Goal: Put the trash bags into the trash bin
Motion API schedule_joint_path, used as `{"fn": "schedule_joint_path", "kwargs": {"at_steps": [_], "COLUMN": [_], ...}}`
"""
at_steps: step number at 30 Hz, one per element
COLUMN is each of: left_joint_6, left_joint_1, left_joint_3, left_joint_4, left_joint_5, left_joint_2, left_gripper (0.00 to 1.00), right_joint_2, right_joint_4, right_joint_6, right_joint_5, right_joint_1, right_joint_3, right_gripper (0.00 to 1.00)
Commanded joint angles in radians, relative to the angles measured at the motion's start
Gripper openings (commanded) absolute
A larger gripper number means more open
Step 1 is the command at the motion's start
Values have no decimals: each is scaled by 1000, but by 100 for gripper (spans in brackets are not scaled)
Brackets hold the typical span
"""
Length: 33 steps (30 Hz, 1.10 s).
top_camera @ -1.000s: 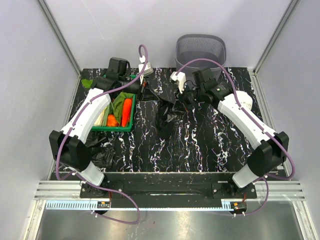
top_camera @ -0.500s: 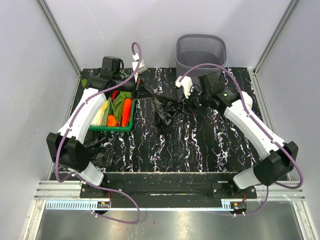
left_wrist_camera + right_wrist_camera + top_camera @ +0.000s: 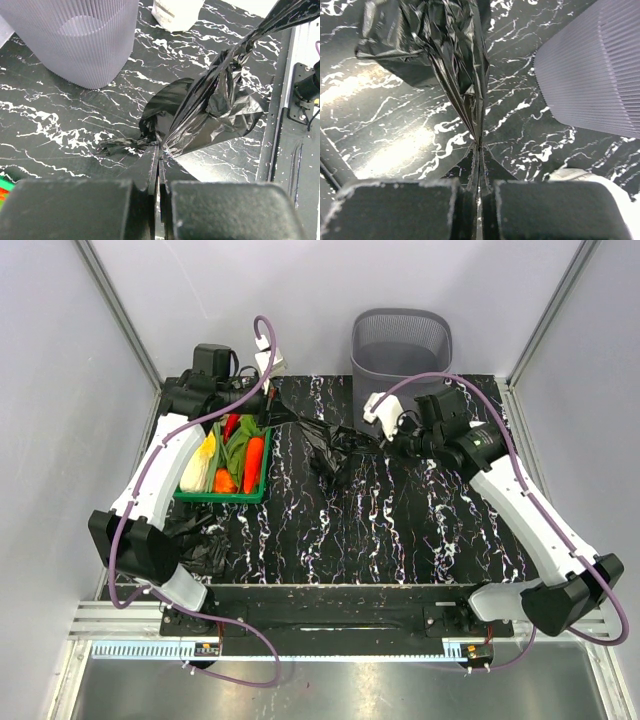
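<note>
A black trash bag (image 3: 330,448) hangs stretched between my two grippers above the middle of the marbled table. My left gripper (image 3: 284,415) is shut on the bag's left end (image 3: 210,110); its tips (image 3: 160,152) pinch the film. My right gripper (image 3: 380,440) is shut on the right end, with the film (image 3: 445,40) fanning out from its tips (image 3: 480,147). The grey mesh trash bin (image 3: 401,340) stands at the back, just behind the right gripper; it shows as a ribbed wall in the left wrist view (image 3: 85,40) and the right wrist view (image 3: 595,75). A second crumpled trash bag (image 3: 200,542) lies at the front left.
A green crate (image 3: 188,495) with carrots and greens sits at the left, under my left forearm. Grey walls and metal rails enclose the table on three sides. The second bag lies close to the left arm's base.
The right gripper has shut on the bag. Both arms have pulled apart, left arm leftward and right arm rightward, drawing the bag up off the table into a taut span.
</note>
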Motion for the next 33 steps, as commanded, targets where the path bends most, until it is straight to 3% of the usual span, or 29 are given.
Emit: {"fn": "schedule_joint_path", "kwargs": {"at_steps": [1,18,26,30,32,33], "left_joint_6": [16,48,45,24,-8,-33], "left_joint_1": [17,86,138,155,155,154], "left_joint_3": [54,80,73,73,57,47], "left_joint_4": [30,8,25,28,49,72], "left_joint_5": [-73,-160,-130,-81,-11,29], "left_joint_2": [-11,6,-3,-5,-11,-16], "left_gripper": [0,0,0,0,0,0], "right_joint_2": [-43,-48,-57,-45,-22,-8], "right_joint_4": [-46,-60,-50,-49,-40,-35], "right_joint_6": [-72,-273,-333,-288,-200,-139], "right_joint_5": [117,334,390,332,245,170], "right_joint_1": [-23,-151,-217,-238,-238,-238], "right_joint_3": [23,70,77,95,116,127], "right_gripper": [0,0,0,0,0,5]}}
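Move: The black trash bag is already pinched by both shut grippers; its hanging middle lies about 9 cm right of the left hand, 4 cm back and 12 cm below, and about 11 cm left of the right hand, level with it in reach and 8 cm below. The bin stands some 18 cm ahead of the right hand and 4 cm to its right, the white bundle 9 cm ahead and 23 cm right. The vegetable crate is 20 cm left of the left hand and 5 cm farther out. Pull the trash bag apart between the two shut grippers, slowly at first and then faster. Draw the right one some 14 cm to the right and a little forward, past the front of the bin towards the white bundle, turning it clockwise until its fingers come off the bag without opening. Keep the left one's pinch and take it about 8 cm left and forward, towards the crate, turning slightly counter-clockwise. ##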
